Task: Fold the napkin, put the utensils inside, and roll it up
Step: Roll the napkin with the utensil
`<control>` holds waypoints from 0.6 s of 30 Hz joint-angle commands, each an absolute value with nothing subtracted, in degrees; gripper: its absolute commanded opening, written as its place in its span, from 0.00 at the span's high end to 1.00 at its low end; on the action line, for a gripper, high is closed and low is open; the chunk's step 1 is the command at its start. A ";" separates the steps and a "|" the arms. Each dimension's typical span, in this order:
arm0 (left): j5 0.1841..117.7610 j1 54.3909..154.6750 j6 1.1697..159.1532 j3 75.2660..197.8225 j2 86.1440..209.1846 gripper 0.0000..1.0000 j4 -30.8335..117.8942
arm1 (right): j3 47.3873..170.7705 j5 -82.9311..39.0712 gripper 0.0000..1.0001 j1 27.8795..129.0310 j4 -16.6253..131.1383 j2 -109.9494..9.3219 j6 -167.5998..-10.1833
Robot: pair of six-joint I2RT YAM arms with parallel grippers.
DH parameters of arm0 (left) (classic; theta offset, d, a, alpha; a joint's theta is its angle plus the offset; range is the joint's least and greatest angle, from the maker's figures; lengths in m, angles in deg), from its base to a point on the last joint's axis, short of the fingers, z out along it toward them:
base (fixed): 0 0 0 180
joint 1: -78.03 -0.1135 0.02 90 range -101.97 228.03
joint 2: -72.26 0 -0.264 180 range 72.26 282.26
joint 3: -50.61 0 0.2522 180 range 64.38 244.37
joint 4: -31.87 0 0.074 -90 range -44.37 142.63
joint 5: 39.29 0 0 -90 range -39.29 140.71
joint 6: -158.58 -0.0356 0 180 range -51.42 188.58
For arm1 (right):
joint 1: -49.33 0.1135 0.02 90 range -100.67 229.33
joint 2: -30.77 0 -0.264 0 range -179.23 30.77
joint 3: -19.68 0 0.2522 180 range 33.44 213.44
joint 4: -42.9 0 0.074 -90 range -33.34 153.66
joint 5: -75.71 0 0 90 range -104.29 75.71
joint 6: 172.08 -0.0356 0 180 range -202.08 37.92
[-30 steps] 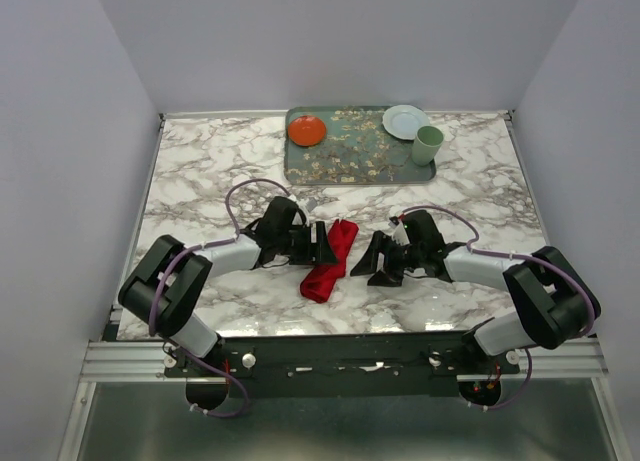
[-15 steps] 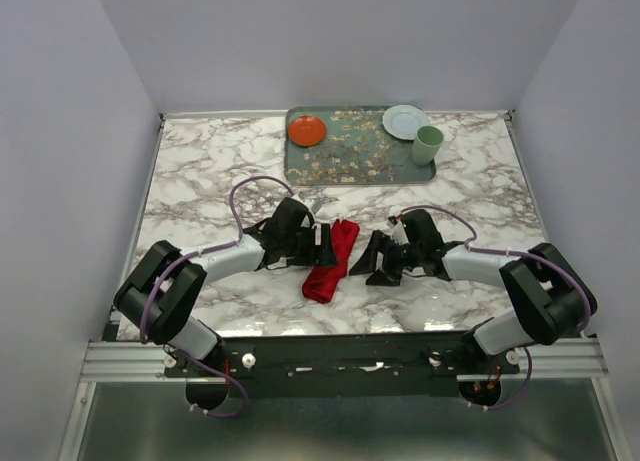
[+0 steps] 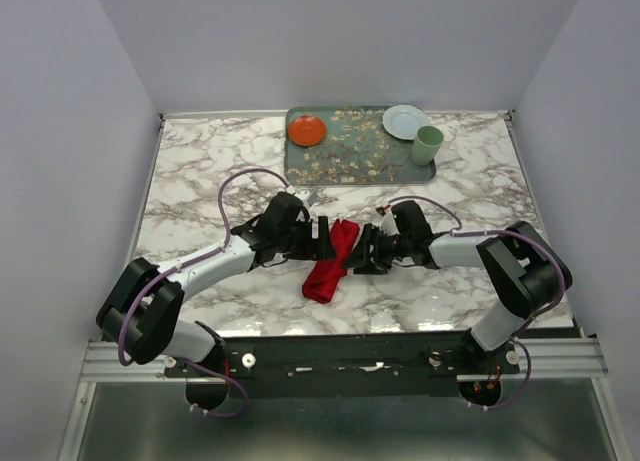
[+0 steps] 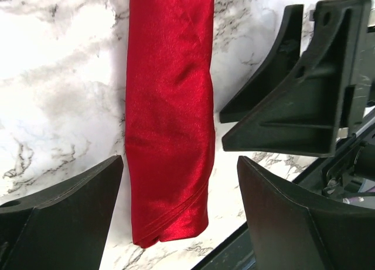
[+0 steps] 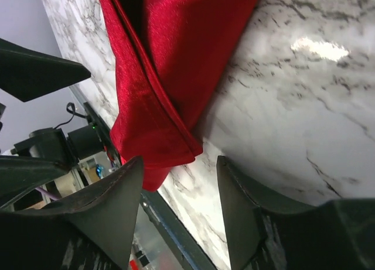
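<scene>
The red napkin [image 3: 332, 259] lies as a long, narrow roll on the marble table, running from far right to near left. My left gripper [image 3: 325, 239] stands open at its left side. In the left wrist view its jaws straddle the napkin [image 4: 170, 118] near one end, with a gap on each side. My right gripper [image 3: 362, 251] is open against the roll's right side. In the right wrist view the folded end of the napkin [image 5: 170, 65] sits just ahead of its fingers [image 5: 105, 205], unpinched. The utensils are hidden.
A patterned tray [image 3: 360, 166] sits at the back centre with an orange plate [image 3: 306, 131] on it. A white plate [image 3: 404, 121] and a pale green cup [image 3: 428, 144] stand at its right end. The table's near edge lies close in front of the napkin.
The right gripper has closed in on the napkin: it slid left up to the roll, and the left rose a little. The right jaws have narrowed somewhat. The napkin has not moved.
</scene>
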State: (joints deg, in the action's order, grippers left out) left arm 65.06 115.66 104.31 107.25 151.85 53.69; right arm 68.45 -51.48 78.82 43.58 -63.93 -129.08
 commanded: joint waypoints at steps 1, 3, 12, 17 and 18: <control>63.01 115.39 102.68 109.11 150.74 0.12 55.92 | 70.44 -49.80 0.41 78.60 43.74 -66.61 -124.80; 63.28 115.21 102.60 109.20 150.92 0.12 55.83 | 70.53 -50.41 0.42 78.51 42.96 -67.67 -124.44; 63.28 114.86 102.24 109.20 150.83 0.12 56.09 | 70.36 -54.45 0.54 78.51 37.59 -68.64 -124.00; 63.54 114.77 102.16 109.55 151.18 0.12 56.01 | 69.92 -56.91 0.64 78.51 34.09 -70.04 -125.93; 63.54 114.77 102.07 109.55 151.27 0.12 56.01 | 69.75 -57.26 0.66 78.60 33.64 -70.39 -126.20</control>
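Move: The loose corner on the right-hand edge of the rolled napkin lies just off the right gripper's tips, about 2 cm to its left, 1 cm ahead and 1 cm below. The napkin roll's middle is some 5 cm left of that hand and 1 cm back, its near end about 8 cm back and 8 cm left. From the raised left gripper, the corner is roughly 4 cm to the right, level fore and aft, and 6 cm down. Ease the right gripper about 1 cm forward and 1 cm left, in against the right-hand edge of the napkin roll. As it goes, close the fingers from a bit over half open to a bit over a third open, narrowing around the loose corner, and let the wrist turn some 5 degrees. Hold the left gripper wide open above the roll. ##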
